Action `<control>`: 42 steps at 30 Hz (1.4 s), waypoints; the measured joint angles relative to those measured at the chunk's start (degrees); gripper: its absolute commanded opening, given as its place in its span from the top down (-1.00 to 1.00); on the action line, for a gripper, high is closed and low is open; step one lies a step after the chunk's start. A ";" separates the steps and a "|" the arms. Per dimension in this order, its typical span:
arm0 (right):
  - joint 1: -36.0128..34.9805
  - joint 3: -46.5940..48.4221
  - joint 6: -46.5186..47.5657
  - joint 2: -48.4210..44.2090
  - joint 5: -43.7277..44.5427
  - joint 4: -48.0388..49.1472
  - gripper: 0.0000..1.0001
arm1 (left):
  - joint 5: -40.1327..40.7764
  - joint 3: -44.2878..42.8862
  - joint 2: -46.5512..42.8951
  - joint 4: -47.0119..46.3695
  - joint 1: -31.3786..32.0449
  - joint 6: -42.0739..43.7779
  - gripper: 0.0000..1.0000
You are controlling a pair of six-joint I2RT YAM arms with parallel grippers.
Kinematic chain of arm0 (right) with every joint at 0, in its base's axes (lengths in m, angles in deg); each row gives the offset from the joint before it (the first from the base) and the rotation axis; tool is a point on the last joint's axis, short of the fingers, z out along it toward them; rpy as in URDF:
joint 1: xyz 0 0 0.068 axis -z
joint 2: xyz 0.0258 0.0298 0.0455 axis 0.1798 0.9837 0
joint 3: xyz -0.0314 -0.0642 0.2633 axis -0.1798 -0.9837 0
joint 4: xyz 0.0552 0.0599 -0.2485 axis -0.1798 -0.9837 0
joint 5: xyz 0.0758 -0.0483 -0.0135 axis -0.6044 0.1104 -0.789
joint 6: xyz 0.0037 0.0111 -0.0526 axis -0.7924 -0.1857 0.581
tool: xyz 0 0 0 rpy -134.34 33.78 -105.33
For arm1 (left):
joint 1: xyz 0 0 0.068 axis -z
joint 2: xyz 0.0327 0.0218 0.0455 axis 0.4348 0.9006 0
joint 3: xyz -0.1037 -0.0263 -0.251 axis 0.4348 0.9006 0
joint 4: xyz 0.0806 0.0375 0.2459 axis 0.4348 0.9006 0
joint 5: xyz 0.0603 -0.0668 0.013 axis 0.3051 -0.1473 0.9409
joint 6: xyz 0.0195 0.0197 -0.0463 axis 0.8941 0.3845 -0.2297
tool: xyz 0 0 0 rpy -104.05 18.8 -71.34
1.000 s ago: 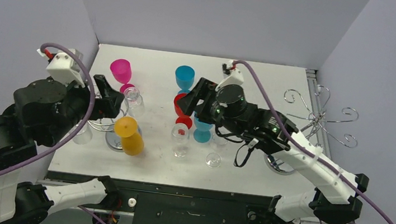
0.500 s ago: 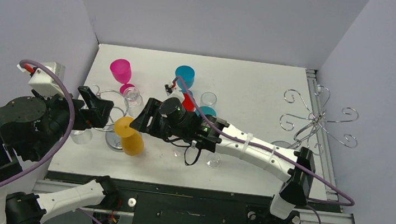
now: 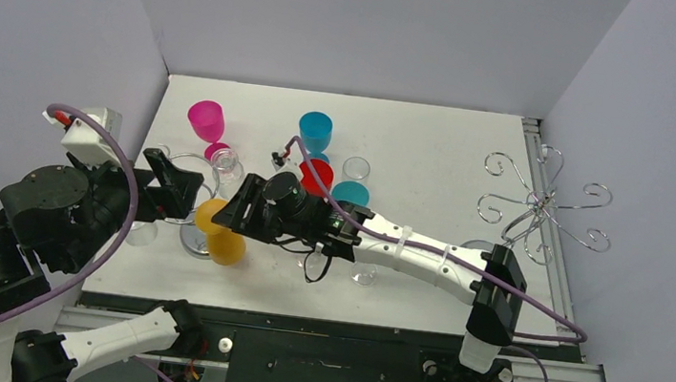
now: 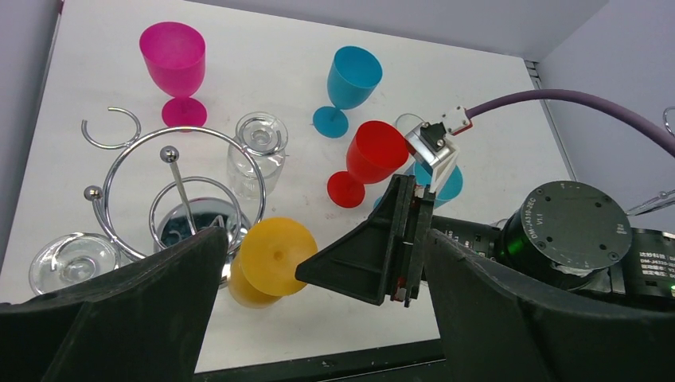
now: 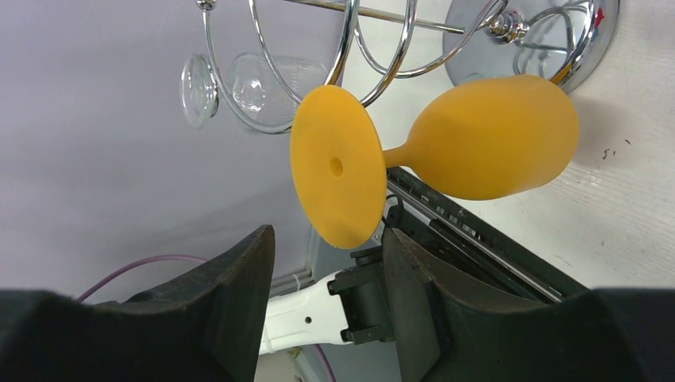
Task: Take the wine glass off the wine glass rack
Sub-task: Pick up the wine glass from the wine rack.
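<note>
A yellow wine glass (image 3: 222, 234) hangs tilted on the chrome wine glass rack (image 3: 186, 162) at the table's left, foot up and bowl low by the rack's base. In the right wrist view its round foot (image 5: 334, 175) rests against a rack loop (image 5: 350, 72) and its bowl (image 5: 493, 139) points right. My right gripper (image 3: 240, 214) reaches it from the right, open, and the foot's lower rim sits just at the gap between its fingertips (image 5: 328, 239). My left gripper (image 4: 322, 239) hovers open, wide, near the glass foot (image 4: 278, 256), holding nothing.
Pink (image 3: 207, 120), blue (image 3: 315, 131), red (image 3: 317, 174) and teal (image 3: 350, 192) glasses stand mid-table among clear ones (image 3: 356, 167). A clear glass (image 5: 239, 87) hangs on the same rack. A second, bare chrome rack (image 3: 543, 210) stands at the right edge.
My right arm swung left across the table from the red glass to the yellow glass, its jaws narrowing. My left arm drew back slightly and its jaws widened.
</note>
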 measured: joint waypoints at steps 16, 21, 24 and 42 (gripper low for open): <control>0.42 -2.12 -1.73 1.18 -1.33 3.48 0.21 | -0.22 0.33 0.00 -1.29 0.00 0.37 -0.81; 0.76 -2.43 -2.38 1.27 -1.73 4.57 0.29 | -0.22 0.33 0.00 -1.77 0.00 0.52 -0.81; 1.16 -2.43 -2.73 1.36 -1.77 4.94 0.34 | -0.22 0.33 0.00 -1.97 0.00 0.74 -0.81; 1.60 -2.67 -3.76 3.85 -2.60 6.78 0.57 | -0.22 0.42 0.00 -2.27 0.00 1.22 -0.81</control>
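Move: The yellow wine glass hangs foot-up on the rack, its middle about 2 cm ahead of the right hand, 2 cm left and 6 cm below, with its foot disc just past the fingertips. The rack's middle is roughly 8 cm ahead, 9 cm left and 10 below; a clear glass hangs some 14 cm ahead, 1 cm left, 6 below. From the left hand, the yellow glass is about 4 cm ahead, 4 right and 22 below. Around the yellow glass's foot the right fingers narrow to about half their opening, without shutting, as that hand sinks some 3 cm in two stages. Between the stages it edges forward, ending over 1 cm farther out and about 1.5 cm left. The disc's near rim enters the finger gap, the upper finger reaching against it. ##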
